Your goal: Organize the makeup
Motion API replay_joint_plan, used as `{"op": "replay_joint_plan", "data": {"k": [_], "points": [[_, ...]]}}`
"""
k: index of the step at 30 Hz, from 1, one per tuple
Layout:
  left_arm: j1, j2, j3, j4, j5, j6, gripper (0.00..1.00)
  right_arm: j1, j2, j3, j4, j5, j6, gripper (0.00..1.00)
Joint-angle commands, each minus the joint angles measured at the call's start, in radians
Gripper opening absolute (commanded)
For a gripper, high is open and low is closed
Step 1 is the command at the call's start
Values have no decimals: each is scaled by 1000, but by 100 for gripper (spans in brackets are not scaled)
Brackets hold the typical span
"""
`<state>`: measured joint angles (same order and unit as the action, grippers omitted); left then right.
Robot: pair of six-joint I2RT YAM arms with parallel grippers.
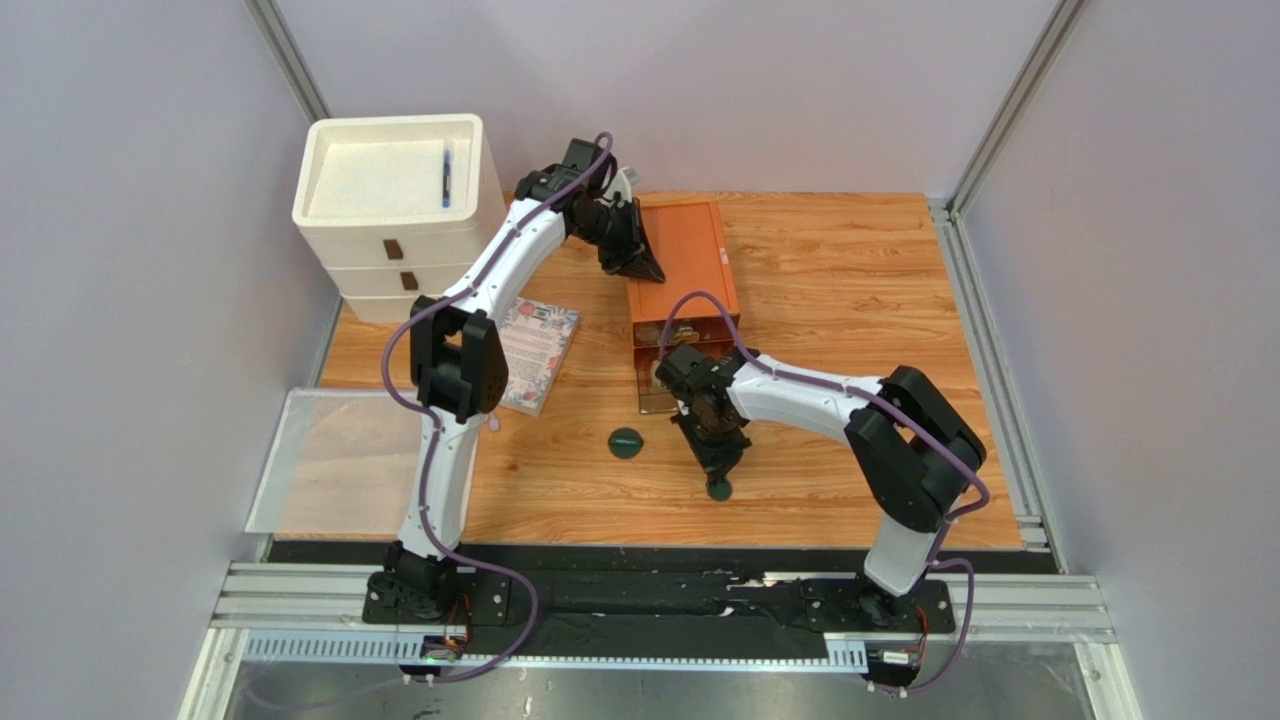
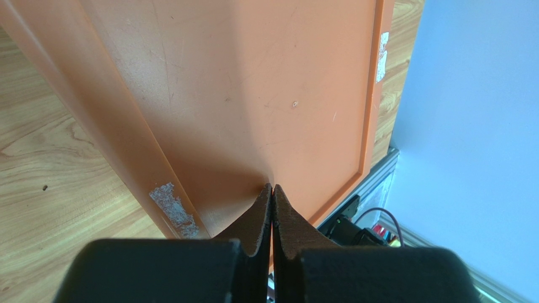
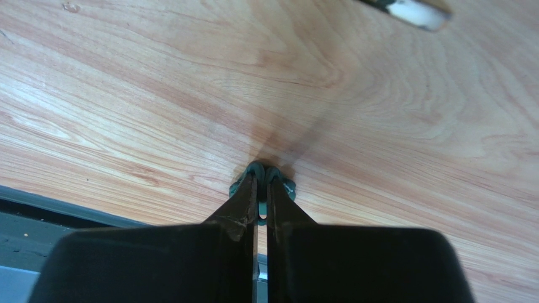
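Observation:
A dark green round compact (image 1: 721, 488) sits on the wooden table near the front, and my right gripper (image 1: 720, 468) points down onto it. In the right wrist view the right gripper (image 3: 262, 175) is shut, with the green compact (image 3: 290, 189) just under its tips and mostly hidden by the fingers. A second dark green compact (image 1: 625, 443) lies flat to the left of it. My left gripper (image 1: 649, 267) is shut with nothing in it, tips (image 2: 272, 188) resting on the lid of the orange-brown drawer box (image 2: 253, 95). Other makeup shows inside the drawer box.
The orange-brown drawer box (image 1: 684, 270) stands at the table's middle back. A floral-covered notebook (image 1: 537, 333) lies left of it. A white drawer unit (image 1: 394, 210) stands at the back left, and a clear tray (image 1: 331, 458) at the front left.

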<state>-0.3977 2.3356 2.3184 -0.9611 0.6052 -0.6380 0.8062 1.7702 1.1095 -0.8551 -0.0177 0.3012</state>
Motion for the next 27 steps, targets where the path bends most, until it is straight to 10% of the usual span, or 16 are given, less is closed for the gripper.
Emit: {"op": "replay_joint_plan", "data": {"k": [1, 10, 21, 24, 27], "points": [[5, -25, 12, -18, -28, 18, 0, -4, -98, 26, -9, 96, -27, 0], [5, -24, 12, -19, -22, 20, 0, -38, -213, 260, -1, 203, -30, 0], [5, -24, 15, -19, -16, 20, 0, -79, 69, 556, -51, 197, -42, 2], [7, -24, 18, -24, -15, 23, 0, -82, 113, 582, -73, 185, -47, 8], [7, -27, 18, -24, -13, 23, 0, -81, 109, 578, -79, 203, -56, 42]]}}
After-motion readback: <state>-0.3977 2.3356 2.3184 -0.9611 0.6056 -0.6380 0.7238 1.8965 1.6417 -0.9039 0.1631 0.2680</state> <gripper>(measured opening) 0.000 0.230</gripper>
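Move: The right hand, low at the table with its fingers already shut on a green hair clip, has the organizer's open lower drawer about 13 cm ahead, 5 cm to its left and only slightly higher. The orange organizer's middle is roughly 26 cm ahead and 4 cm left, some 6 cm higher; the other green clip lies about 5 cm ahead and 11 cm left at table height. From the left hand, the drawer is some 12 cm back, 4 cm right and 15 cm below. The right hand lifts the green clip off the table and swings it forward in an arc of about 15 cm and some 5 cm to the left, climbing roughly 15 cm and then sinking about 5 cm towards the open drawer, while the wrist tips the fingertips forward by some 20 to 25 degrees overall. The fingers keep their pinch through the carry and open partway over the drawer at the end, while the left hand stays put with its closed fingertips still resting on the organizer's roof. ##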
